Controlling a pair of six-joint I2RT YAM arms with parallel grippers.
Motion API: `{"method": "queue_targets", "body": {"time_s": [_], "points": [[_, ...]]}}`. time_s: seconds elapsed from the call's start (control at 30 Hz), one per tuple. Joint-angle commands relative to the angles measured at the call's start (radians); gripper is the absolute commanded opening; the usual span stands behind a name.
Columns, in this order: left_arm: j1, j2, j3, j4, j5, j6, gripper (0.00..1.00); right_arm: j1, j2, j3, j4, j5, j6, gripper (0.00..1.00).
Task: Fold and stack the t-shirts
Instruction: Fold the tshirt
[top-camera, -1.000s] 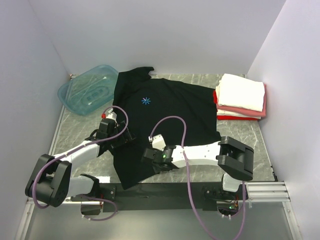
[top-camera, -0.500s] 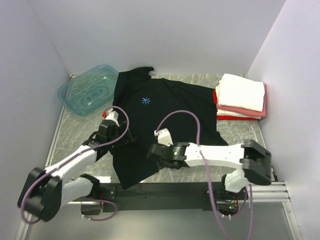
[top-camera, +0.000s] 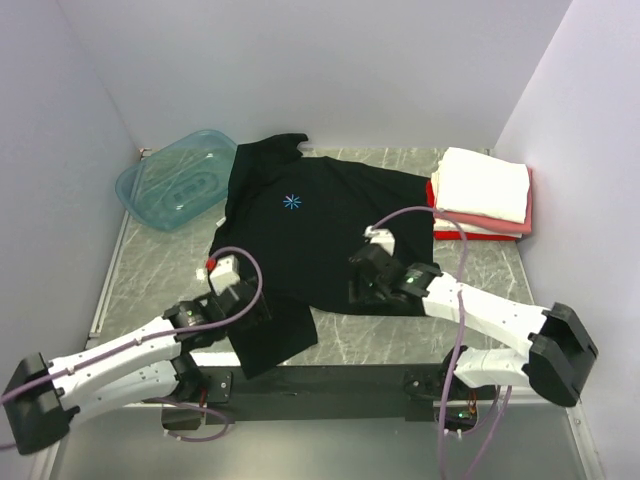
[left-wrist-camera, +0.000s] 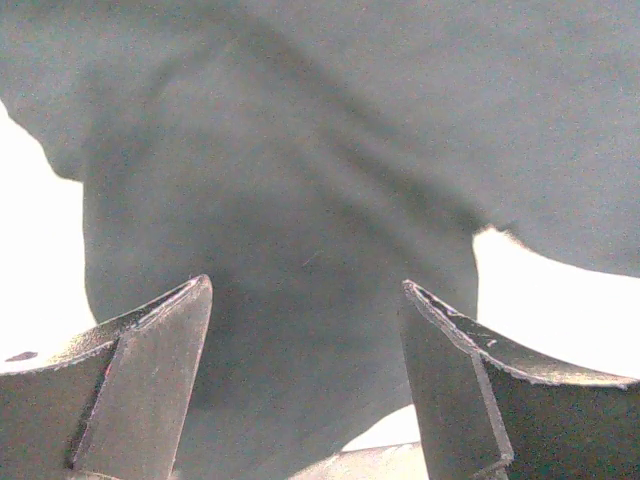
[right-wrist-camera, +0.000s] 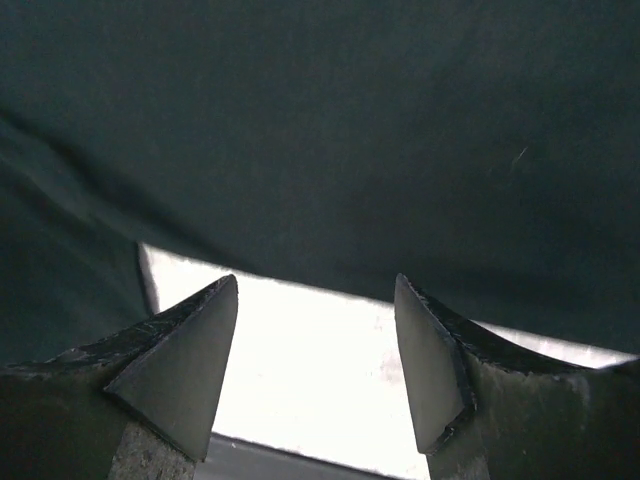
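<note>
The large black t-shirt (top-camera: 310, 235) lies spread on the marble table, its blue starburst mark (top-camera: 292, 203) facing up. A lower corner of it reaches the near table edge. My left gripper (top-camera: 252, 306) hovers open over the shirt's lower left part. In the left wrist view black cloth (left-wrist-camera: 300, 200) fills the gap between the fingertips (left-wrist-camera: 305, 290). My right gripper (top-camera: 358, 288) stands open at the shirt's near hem. In the right wrist view bright table shows between its fingertips (right-wrist-camera: 315, 285) and the black hem (right-wrist-camera: 330, 150) lies just beyond. Folded white, pink and red t-shirts (top-camera: 482, 192) are stacked at the far right.
A translucent teal plastic tub (top-camera: 176, 178) sits at the far left, touching the shirt's sleeve. White walls close in the table on three sides. Bare marble (top-camera: 385, 340) shows in front of the hem.
My left gripper has drawn back toward the near edge along the shirt's left side. My right gripper has swung to the right and farther back along the hem. Both stay open.
</note>
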Motion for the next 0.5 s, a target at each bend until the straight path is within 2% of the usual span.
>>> {"method": "queue_targets", "body": {"time_s": [0.0,0.03,0.07,0.2,0.33,0.4,0.47], "points": [[-0.142,0.003,0.061,-0.282,-0.196,-0.270,0.81,-0.118,-0.076,-0.019,0.123,-0.090,-0.074,0.71],[-0.179,0.006,0.067,-0.314,-0.216,-0.351,0.81,-0.142,-0.092,-0.025,0.138,-0.105,-0.092,0.71],[-0.243,0.008,0.072,-0.331,-0.216,-0.385,0.81,-0.172,-0.093,-0.028,0.155,-0.145,-0.103,0.71],[-0.385,0.038,0.094,-0.383,-0.187,-0.517,0.80,-0.292,-0.083,-0.024,0.220,-0.217,-0.140,0.71],[-0.529,0.110,0.164,-0.569,-0.187,-0.716,0.82,-0.366,-0.073,-0.024,0.250,-0.267,-0.168,0.71],[-0.580,0.118,0.177,-0.594,-0.153,-0.743,0.83,-0.396,-0.073,-0.033,0.267,-0.288,-0.171,0.71],[-0.599,0.098,0.156,-0.534,-0.086,-0.734,0.82,-0.425,-0.077,-0.045,0.284,-0.293,-0.174,0.71]]}}
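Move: The near sleeve's end is the left gripper's goal: about 12 cm behind it, only 1 cm to its right, and some 5 cm below. The armpit notch lies about 11 cm to that gripper's right, 1 cm ahead. From the right gripper, the t-shirt's hem is about 13 cm ahead, 17 cm to its right and 7 cm below; the blue star print is some 21 cm ahead and 16 cm to its left. Draw the open left gripper about 10 cm straight back towards its base, low over the near sleeve to its end by the table's near edge, tipping the fingers some 10 degrees steeper down. Meanwhile carry the open right gripper about 8 cm forward, 4 cm right and slightly up, over the shirt's body towards the hem, rolling its left side up a little. ##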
